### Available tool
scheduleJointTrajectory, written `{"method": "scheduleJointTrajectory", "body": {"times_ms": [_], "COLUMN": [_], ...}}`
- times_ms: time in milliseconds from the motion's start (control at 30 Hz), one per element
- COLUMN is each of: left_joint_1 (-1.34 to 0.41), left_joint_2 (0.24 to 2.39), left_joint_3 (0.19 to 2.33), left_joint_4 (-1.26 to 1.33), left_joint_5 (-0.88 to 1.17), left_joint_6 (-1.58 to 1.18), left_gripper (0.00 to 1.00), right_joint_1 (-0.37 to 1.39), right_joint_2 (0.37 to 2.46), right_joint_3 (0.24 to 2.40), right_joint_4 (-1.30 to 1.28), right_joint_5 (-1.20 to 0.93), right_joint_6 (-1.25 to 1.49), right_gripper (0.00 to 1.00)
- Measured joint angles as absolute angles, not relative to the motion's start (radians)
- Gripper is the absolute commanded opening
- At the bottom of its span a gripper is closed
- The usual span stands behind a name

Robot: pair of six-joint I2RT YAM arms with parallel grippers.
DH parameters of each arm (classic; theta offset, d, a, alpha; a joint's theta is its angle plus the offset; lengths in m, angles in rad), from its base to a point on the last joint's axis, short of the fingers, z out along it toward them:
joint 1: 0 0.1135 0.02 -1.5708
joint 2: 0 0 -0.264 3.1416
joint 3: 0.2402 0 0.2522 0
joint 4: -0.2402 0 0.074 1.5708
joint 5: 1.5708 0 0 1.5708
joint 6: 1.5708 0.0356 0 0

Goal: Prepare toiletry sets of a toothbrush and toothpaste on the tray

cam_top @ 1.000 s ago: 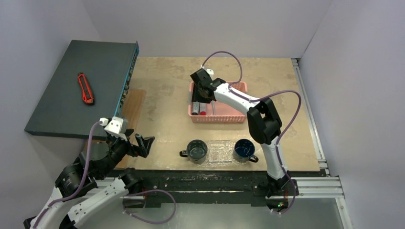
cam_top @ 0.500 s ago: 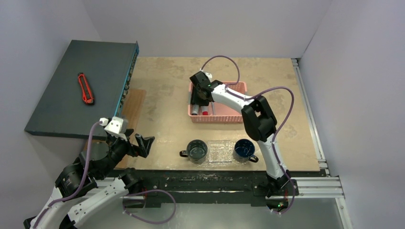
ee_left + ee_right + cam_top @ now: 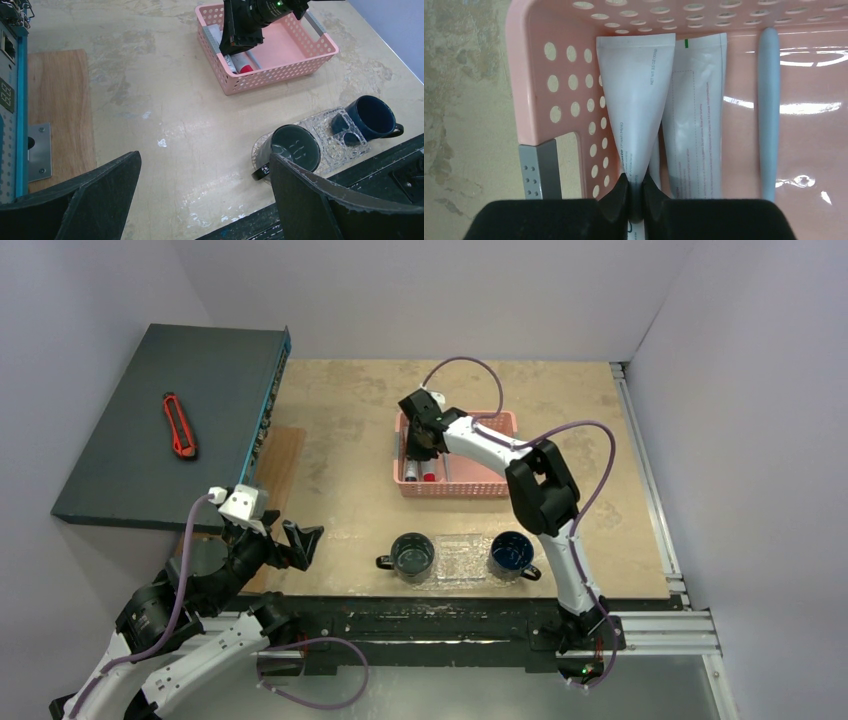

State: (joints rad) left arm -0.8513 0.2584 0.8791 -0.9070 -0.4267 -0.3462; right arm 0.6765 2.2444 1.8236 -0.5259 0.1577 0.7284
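In the right wrist view my right gripper [image 3: 636,192] is shut on a white toothpaste tube [image 3: 636,95], pinching it flat near the left wall of the pink basket [image 3: 531,75]. A second tube [image 3: 694,110] and a pale-blue toothbrush [image 3: 769,110] lie beside it. From above, the right gripper [image 3: 420,440] reaches into the basket's left end. The clear tray [image 3: 462,560] sits near the front edge between a dark green mug [image 3: 412,556] and a blue mug [image 3: 511,553]. My left gripper [image 3: 204,157] hangs open over bare table, left of the green mug [image 3: 295,147].
A dark grey box [image 3: 120,460] with a red utility knife [image 3: 180,425] on it stands at the left. A wooden board [image 3: 285,455] lies beside it. The table's front rail runs just below the mugs.
My right gripper has shifted slightly left and down into the basket's left end and closed on the toothpaste tube. The left arm has not moved.
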Motion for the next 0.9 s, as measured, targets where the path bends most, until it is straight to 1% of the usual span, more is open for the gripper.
{"method": "scheduleJointTrajectory", "body": {"times_ms": [233,600,767,900], "left_joint_1": [-0.851,-0.844,-0.843,-0.842], "left_joint_2": [0.26,0.283,0.306,0.345], "left_joint_3": [0.879,0.879,0.879,0.879], "left_joint_4": [-0.907,-0.907,-0.907,-0.907], "left_joint_5": [-0.427,-0.425,-0.408,-0.36], "left_joint_6": [-0.346,-0.343,-0.344,-0.348], "left_gripper": [1.0,1.0,1.0,1.0], "right_joint_1": [0.675,0.673,0.687,0.738], "right_joint_2": [2.193,1.93,1.808,1.697], "right_joint_3": [1.818,1.748,1.636,1.533], "right_joint_4": [-0.558,-0.569,-0.552,-0.549], "right_joint_5": [0.214,0.327,0.329,0.35], "right_joint_6": [0.703,0.606,0.55,0.512], "right_gripper": [0.07,0.08,0.08,0.08]}}
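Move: The right hand already pinches the toothpaste with the dark cap. The tray it is for lies roughly 22 cm back and 11 cm to this hand's right, a few centimetres lower; the green mug stands 20 cm straight back, the blue mug 20 cm back and 20 cm right. The red-capped toothpaste lies 3 cm to its right, level ahead. From the left hand, the tray is about 30 cm right, 2 cm ahead and 24 cm down. Lift the right gripper about 15 cm straight out of the basket, keeping the pinch on the toothpaste near its cap and drifting some 6 cm to the right. Tip the fingers up nearly 20 degrees towards forward as it rises, then near the top draw back about 6 cm towards the tray. Late on, ease the open left gripper a couple of centimetres right and slightly down. ##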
